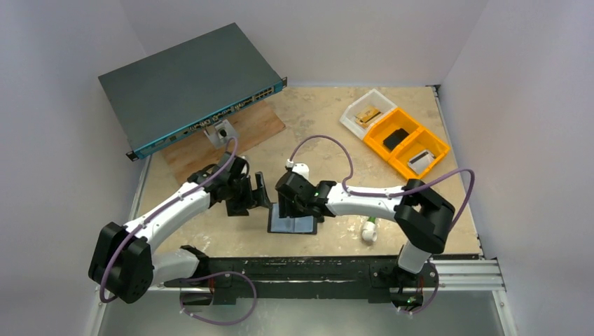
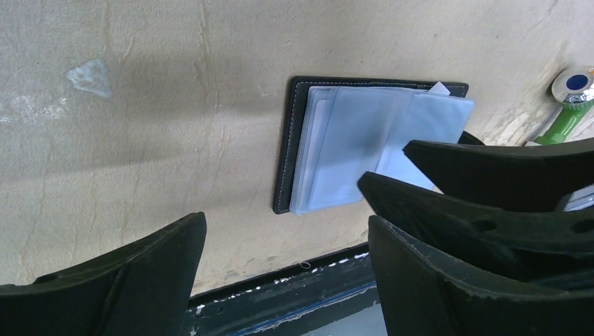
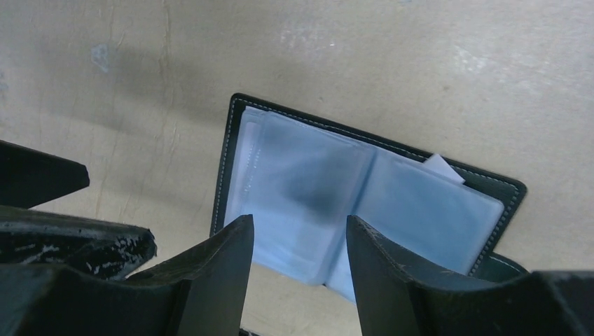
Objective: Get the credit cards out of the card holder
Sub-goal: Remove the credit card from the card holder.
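Observation:
The card holder [image 1: 274, 222] lies opened flat on the tan table, black with a stitched edge [image 3: 223, 175] [image 2: 286, 161]. Its two glossy sleeve pages are pale blue-grey. A white corner [image 3: 443, 166] pokes out at the top of one page. My right gripper [image 3: 300, 220] [image 1: 291, 206] hovers over the holder's near edge, open, with nothing between its fingers. My left gripper [image 2: 286, 220] [image 1: 260, 190] stands wide open just left of the holder, empty. In the left wrist view, the right gripper's fingers [image 2: 490, 168] cover the holder's right part.
A big dark grey network switch [image 1: 189, 84] rests on a wooden board [image 1: 245, 133] at the back left. An orange tray [image 1: 406, 140] and a clear tray [image 1: 364, 112] stand at the back right. A white-and-green item [image 1: 369, 231] lies right of the holder. The black front rail [image 1: 315, 266] runs close below.

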{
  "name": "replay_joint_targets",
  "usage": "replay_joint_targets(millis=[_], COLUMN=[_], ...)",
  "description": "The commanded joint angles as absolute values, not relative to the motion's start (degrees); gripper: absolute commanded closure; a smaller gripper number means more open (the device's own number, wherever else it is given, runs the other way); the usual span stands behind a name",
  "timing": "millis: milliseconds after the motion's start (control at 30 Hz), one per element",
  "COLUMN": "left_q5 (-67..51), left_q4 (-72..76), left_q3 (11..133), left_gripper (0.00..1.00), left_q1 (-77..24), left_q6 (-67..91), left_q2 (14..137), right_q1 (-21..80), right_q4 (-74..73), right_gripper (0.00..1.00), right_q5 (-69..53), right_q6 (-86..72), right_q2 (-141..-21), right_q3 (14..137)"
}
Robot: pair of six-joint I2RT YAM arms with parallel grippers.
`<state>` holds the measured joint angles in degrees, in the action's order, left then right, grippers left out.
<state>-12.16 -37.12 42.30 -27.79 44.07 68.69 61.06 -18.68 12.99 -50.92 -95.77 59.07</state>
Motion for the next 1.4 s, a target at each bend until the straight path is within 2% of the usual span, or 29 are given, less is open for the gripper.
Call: replay_joint_targets(millis=[0, 300, 433, 500, 667, 767, 900, 1167, 1367], left_q5=[-13.20, -13.30, -13.64, -13.78, -14.43, -15.42, -17.23, -17.38, -16.86], left_q4=[-35.54, -35.19, -34.52, -34.18, -33.34, -32.37, -30.64, -29.29, -28.30], left_q3=[41.90, 39.25, 38.27, 37.98, 37.73, 37.71, 38.19, 41.53, 42.80], left_gripper=[0.15, 0.16, 0.16, 0.17, 0.20, 0.23, 0.33, 0.61, 0.73], left_q1=[-26.69, -26.46, -26.45, -26.44, -26.43, -26.52, -26.61, -29.37, -30.51], left_q6=[45.31, 46.18, 46.70, 46.76, 46.55, 46.34, 45.86, 45.08, 44.99], left_q2=[68.10, 66.81, 66.57, 66.57, 67.20, 67.92, 69.29, 73.52, 75.38], right_q1=[62.41, 62.58, 62.25, 61.90, 59.87, 58.05, 56.14, 54.71, 54.40], right_q4=[-19.75, -21.09, -19.32, -18.57, -15.61, -13.24, -9.74, -5.61, -4.59], right_gripper=[0.49, 0.46, 0.48, 0.54, 0.80, 0.89, 0.92, 0.97, 0.99], right_q5=[16.02, 17.10, 14.92, 14.50, 11.66, 9.31, 5.66, 1.54, 0.73], right_q6=[-49.39, -48.02, -46.52, -45.60, -44.24, -43.83, -43.36, -43.63, -43.98], right_q2=[-99.05, -104.29, -105.98, -106.33, -105.10, -104.02, -102.79, -102.98, -103.35], right_q3=[63.09, 64.86, 64.20, 63.81, 61.54, 59.56, 56.81, 54.20, 53.23])
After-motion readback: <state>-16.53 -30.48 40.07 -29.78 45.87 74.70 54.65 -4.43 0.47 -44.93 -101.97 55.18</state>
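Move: The open card holder lies almost directly below the right hand, its middle about 4 cm down, with a white card corner showing some 4 cm ahead and 3 cm to the right of the hand. From the left hand, the card holder's middle is about 9 cm to the right, 1 cm back and 6 cm down. The green tool lies level with the right hand, about 23 cm to its right. Right hand sinks 3 cm, then forward 2, pinching a clear sleeve; left lowers and shifts right, closing partway. ##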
